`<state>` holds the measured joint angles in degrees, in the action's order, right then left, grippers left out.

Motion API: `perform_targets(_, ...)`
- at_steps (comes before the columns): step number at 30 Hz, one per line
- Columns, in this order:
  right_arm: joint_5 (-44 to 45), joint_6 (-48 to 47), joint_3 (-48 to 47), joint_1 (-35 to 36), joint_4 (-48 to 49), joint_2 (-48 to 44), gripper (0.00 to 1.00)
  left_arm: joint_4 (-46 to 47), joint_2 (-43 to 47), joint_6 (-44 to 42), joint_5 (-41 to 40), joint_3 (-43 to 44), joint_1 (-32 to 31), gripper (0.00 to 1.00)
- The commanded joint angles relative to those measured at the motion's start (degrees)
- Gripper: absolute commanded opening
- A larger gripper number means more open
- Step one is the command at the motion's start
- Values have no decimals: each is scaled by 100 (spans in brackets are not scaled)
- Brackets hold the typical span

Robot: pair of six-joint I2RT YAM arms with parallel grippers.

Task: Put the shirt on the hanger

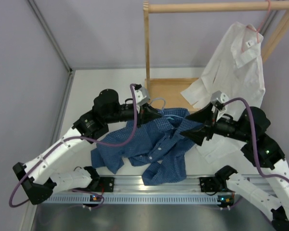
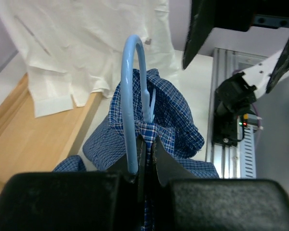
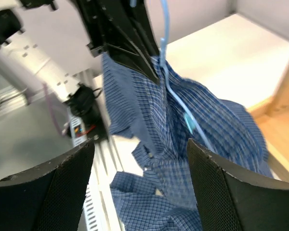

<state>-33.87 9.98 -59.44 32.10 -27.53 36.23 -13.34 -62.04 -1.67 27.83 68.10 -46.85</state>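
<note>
The dark blue checked shirt (image 1: 149,144) hangs from my left gripper (image 1: 156,114), its lower part bunched on the table. The left gripper (image 2: 151,137) is shut on a fold of shirt fabric (image 2: 178,120) by the collar. The light blue wire hanger (image 2: 127,96) rises from that pinch, with its hook curving up beside the left finger. In the right wrist view the hanger (image 3: 180,103) runs down inside the shirt (image 3: 154,130). My right gripper (image 1: 190,126) is open and empty. Its wide-spread jaws (image 3: 140,144) face the hanging shirt from the right without touching it.
A white collared shirt (image 1: 233,72) hangs on a pink hanger (image 1: 260,29) from a wooden rack (image 1: 147,48) at the back right, with its base board (image 1: 171,89) behind the grippers. An aluminium rail (image 1: 159,185) runs along the near edge.
</note>
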Motion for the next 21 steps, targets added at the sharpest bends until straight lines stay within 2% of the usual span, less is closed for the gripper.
perform_targets(1,-1452,-198,-182,-54,448,569,75,113,-132,53,1144,318,9,0)
perform_targets(4,-1912,65,-296,-54,1046,807,75,113,-264,123,1539,345,0,0)
perform_targets(8,-2098,329,-270,-46,1838,921,74,121,-440,106,2199,389,-43,0)
perform_targets(11,-2377,663,-305,-37,2426,1131,71,113,-475,106,2253,389,-105,0)
perform_targets(15,-2344,804,-349,77,2673,1430,68,121,-528,106,2375,380,-131,0)
perform_targets(18,-2422,1067,-287,165,3253,1685,58,113,-537,88,2393,371,-140,0)
perform_targets(20,-2484,1146,-314,253,3420,1913,43,121,-572,79,2393,389,-140,0)
perform_targets(21,-2493,1129,-357,305,3430,1958,28,113,-581,97,2402,415,-140,0)
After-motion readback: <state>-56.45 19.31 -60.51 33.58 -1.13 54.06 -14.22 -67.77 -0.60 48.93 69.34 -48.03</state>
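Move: The hanger's hook sticks up about 4 cm above the left fingers, which already grip the hanger neck and collar, and a touch forward of them. From the open right gripper it lies about 10 cm to the left, 6 cm ahead and 3 cm higher. The hanger's near arm is about 4 cm left and 3 cm ahead of that gripper; the shirt body hangs some 15 cm left and 20 cm below it, neither ahead nor back. The hanger and collar, still pinched by the left hand, are drawn back about 5 cm and somewhat to the right, turning some 20 degrees clockwise, towards the right gripper. The right hand reaches left about 7 cm and rises slightly, turning counter-clockwise, until its fingers straddle the hook; they go from wide open to about half that gap without a visible pinch. ##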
